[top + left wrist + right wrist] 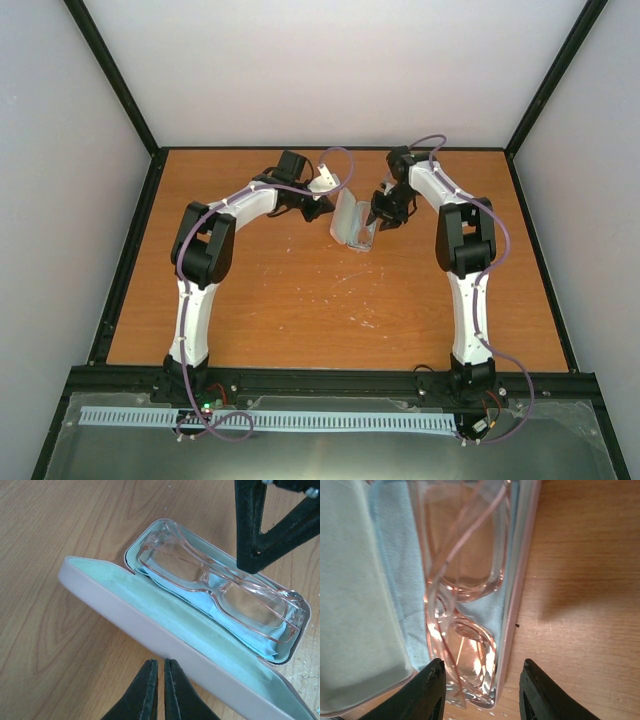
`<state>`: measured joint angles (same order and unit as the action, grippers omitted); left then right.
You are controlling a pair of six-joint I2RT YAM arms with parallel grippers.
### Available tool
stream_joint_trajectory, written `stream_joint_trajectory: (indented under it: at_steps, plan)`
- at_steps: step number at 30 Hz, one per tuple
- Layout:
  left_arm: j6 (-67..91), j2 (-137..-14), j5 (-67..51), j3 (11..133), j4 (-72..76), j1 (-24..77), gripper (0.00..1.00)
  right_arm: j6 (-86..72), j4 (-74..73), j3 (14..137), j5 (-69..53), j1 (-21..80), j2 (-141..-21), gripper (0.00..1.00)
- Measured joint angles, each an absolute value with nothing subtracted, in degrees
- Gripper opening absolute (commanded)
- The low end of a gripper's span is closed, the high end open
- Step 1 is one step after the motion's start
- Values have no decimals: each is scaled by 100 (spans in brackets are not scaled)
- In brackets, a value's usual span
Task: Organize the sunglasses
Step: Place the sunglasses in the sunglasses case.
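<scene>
The sunglasses (214,587) lie folded inside the open pink case (107,600), on a light blue cloth (243,631). In the top view the case (343,212) sits at the back middle of the table, between both arms. My left gripper (161,663) is shut and empty, its tips just left of the raised lid. My right gripper (482,674) is open above one end of the case's base. One finger is over the inside of the case and the other over bare table, with the sunglasses (465,572) and the cloth (395,580) below. It holds nothing.
The wooden table (300,300) is bounded by black frame rails (128,255) on the left, right and near sides, with white walls behind. Small white scuffs (365,320) mark the wood near the middle. In the left wrist view my right gripper's fingers (255,530) hang over the case's far side.
</scene>
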<state>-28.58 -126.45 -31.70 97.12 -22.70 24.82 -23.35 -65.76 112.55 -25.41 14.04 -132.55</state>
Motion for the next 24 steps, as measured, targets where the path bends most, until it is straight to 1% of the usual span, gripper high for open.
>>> stream_joint_trajectory:
  at_steps: [5,9,17,20,24]
  plan:
    - [-2860,-12645,-3151,9690,-2268,2482,8,-2335,-6486,10945,-2545,1396,-13251,35]
    - [-2858,-12645,-3148,9668,-2268,2482,8,-2344,-6445,10899,-2543,1396,-13246,27]
    - [-2858,-12645,-3148,9668,-2268,2482,8,-2357,-6283,10831,-2536,1396,-12943,25]
    - [-2860,-12645,-3148,9668,-2268,2482,8,-2364,-6178,10722,-2585,1396,-12766,20]
    - [-2858,-12645,-3148,9668,-2268,2482,8,-2388,-6088,10676,-2637,1415,-12722,18]
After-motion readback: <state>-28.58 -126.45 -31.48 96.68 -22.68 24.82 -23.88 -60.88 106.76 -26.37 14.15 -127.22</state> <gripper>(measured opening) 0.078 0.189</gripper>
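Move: The sunglasses already lie in the open case, their middle about 3 cm ahead of the right hand, 3 cm to its left and 3 cm below; the case tray under them is centred about 1 cm lower. The raised lid stands some 5 cm to the left of the sunglasses, level with them in reach. From the left hand, the sunglasses are roughly 8 cm to the right, 2 cm back and 7 cm down. The right hand, empty over the near part of the sunglasses, first sinks about 1.5 cm towards them while drawing back some 1 cm, and its fingers start to narrow at the bottom. It then turns round and lifts about 3 cm, away from the tray, its fingertips swinging some 5 degrees forward and the fingers still closing, to about half their starting gap with nothing between them. ##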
